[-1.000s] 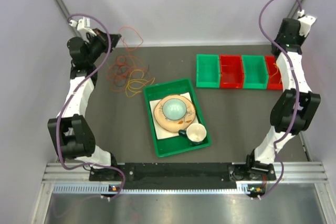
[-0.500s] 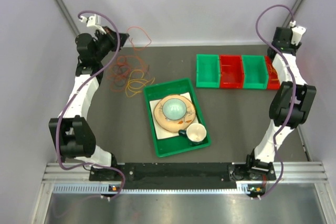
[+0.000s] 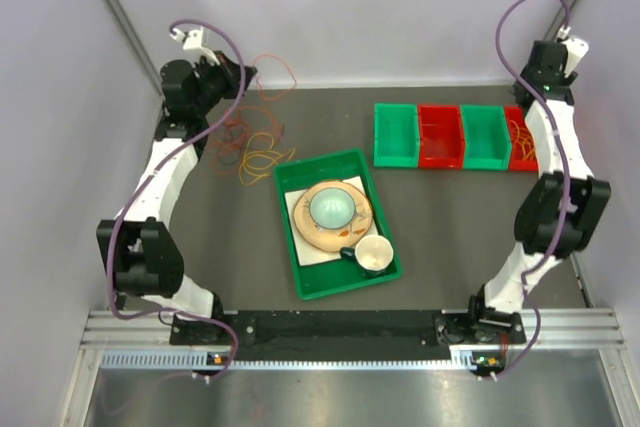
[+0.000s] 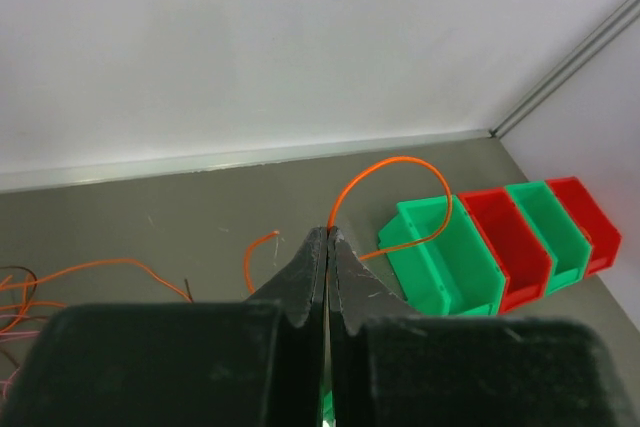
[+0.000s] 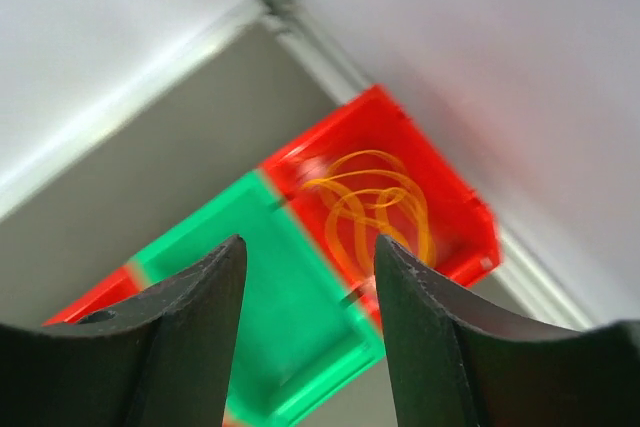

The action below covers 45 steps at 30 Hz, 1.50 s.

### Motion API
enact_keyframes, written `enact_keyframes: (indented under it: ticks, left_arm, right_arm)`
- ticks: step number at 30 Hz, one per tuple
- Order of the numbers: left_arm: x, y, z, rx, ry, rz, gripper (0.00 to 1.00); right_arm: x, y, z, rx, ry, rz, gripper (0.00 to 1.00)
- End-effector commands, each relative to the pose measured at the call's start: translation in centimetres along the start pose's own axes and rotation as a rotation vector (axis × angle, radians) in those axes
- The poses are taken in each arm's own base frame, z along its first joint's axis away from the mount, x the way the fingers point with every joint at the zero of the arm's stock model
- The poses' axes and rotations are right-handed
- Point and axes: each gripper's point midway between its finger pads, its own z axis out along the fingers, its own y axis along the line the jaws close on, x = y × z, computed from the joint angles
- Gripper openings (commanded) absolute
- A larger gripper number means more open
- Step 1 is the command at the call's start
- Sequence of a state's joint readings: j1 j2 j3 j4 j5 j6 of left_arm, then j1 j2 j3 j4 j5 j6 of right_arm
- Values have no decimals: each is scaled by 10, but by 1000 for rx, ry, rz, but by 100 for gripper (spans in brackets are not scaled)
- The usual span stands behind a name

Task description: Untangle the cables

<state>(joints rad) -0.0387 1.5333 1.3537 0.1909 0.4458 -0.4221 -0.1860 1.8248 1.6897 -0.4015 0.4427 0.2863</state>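
Note:
A tangle of thin orange, yellow and dark cables (image 3: 248, 142) lies on the dark table at the back left. My left gripper (image 3: 244, 78) hangs above it, shut on one orange cable (image 4: 398, 161) that loops out past the pinched fingertips (image 4: 328, 234). At the back right, my right gripper (image 5: 310, 247) stands open over the far-right red bin (image 5: 450, 209) with nothing between its fingers. A coiled yellow cable (image 5: 370, 203) lies loose in that bin, and shows from above as yellow cable (image 3: 519, 133).
A row of green and red bins (image 3: 445, 136) stands at the back right. A green tray (image 3: 290, 247) in the middle holds a plate, a bowl and a cup. Walls close in the back and both sides.
My right gripper has opened, and the yellow cable now lies coiled in the red bin. My left arm has swung rightward along the back wall, carrying the orange cable.

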Motion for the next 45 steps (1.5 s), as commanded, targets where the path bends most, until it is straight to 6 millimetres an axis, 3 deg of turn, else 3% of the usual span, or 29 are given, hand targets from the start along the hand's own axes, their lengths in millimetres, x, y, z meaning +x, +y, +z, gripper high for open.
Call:
enact_keyframes:
  ticks: [1,4,5,7,8,11,12,14,15,17,18,19,21,23,24,25,26,27,29,30,34,38,40,41,42,45]
  left_arm:
    - [10,9,17,-73,29,55,0]
    - [23,12,26,-77,63,38,0]
    - [26,14,28,-81,71,33,0]
    - [23,15,28,-92,59,29,0]
    - [19,15,27,-99,47,30,0]
    - [13,19,26,-138,26,27,0]
    - [10,22,25,-158,24,25,0]
    - [6,28,24,-198,1,18,0]
    - [4,29,23,-205,-14,10,0]
    - [-4,27,19,-218,-48,-9,0]
    - [-3,31,17,-243,-58,-21,0]
    - [-7,29,15,-246,-73,-39,0]
    - [-12,30,10,-263,-88,-41,0]
    - [-18,26,6,-262,-105,-38,0]
    - [-17,27,5,-266,-105,-40,0]
    - [-17,27,4,-270,-110,-39,0]
    - [-19,27,2,-274,-116,-41,0]
    - [-19,27,1,-279,-116,-42,0]
    - [-21,27,-2,-282,-120,-37,0]
    - [-22,28,-3,-284,-121,-33,0]
    - [-21,24,-4,-266,-111,-27,0]
    - [-18,25,-5,-266,-103,-18,0]
    - [-17,26,-6,-268,-102,-16,0]
    - [-15,27,-5,-270,-98,-18,0]
    - [-15,26,-6,-268,-99,-20,0]
    - [-15,26,-6,-264,-100,-25,0]
  right_arm:
    - [-36,60,-94,-307,-65,99,55]
    - [-21,88,-125,-404,-34,42,56]
    - [-11,113,-147,-473,-21,-1,56]
    - [9,127,-161,-502,5,-69,57]
    - [22,141,-177,-540,14,-100,57]
    - [66,165,-197,-637,106,-111,57]
    - [89,173,-202,-673,155,-117,57]
    - [119,201,-219,-785,231,-122,57]
    - [140,224,-230,-811,271,-170,57]
    - [166,242,-234,-797,314,-248,57]
    - [159,260,-250,-825,298,-262,57]
    - [184,272,-239,-795,334,-305,57]
    - [180,293,-242,-808,324,-304,57]
    - [204,310,-229,-788,364,-328,58]
    - [194,321,-229,-786,348,-310,58]
    - [196,326,-226,-773,355,-294,57]
    - [216,333,-213,-750,386,-306,57]
    - [205,348,-218,-788,375,-279,57]
    - [230,358,-209,-775,431,-295,57]
    - [220,368,-212,-785,410,-278,57]
    - [242,370,-202,-764,451,-298,58]
    - [273,359,-196,-734,517,-328,56]
    - [272,354,-200,-732,510,-328,56]
    - [283,348,-196,-719,523,-334,56]
    - [270,345,-203,-729,497,-308,56]
    - [278,335,-205,-743,493,-281,56]
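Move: From the open right gripper, the green tray's far right corner is about 43 cm left, 2 cm back and 20 cm below. Some 21 cm down, the red bin with the yellow cable is 4 cm right and 3 cm ahead, and the nearest green bin to the tray is 33 cm left and 3 cm ahead. From the left gripper, that corner is 25 cm right, level fore-and-aft and 33 cm down; the cable pile is 8 cm left, 1 cm ahead, 35 cm down. Swing the empty right gripper some 45 cm left from the yellow cable's bin over the bin row, arching up first, then sinking low to the tray's far right corner and easing back; keep it half open, turn it about 50 degrees counter-clockwise and tip it down. Keep the left gripper shut on the orange cable, dip it about 6 cm, then raise it partway while turning it slightly counter-clockwise. ##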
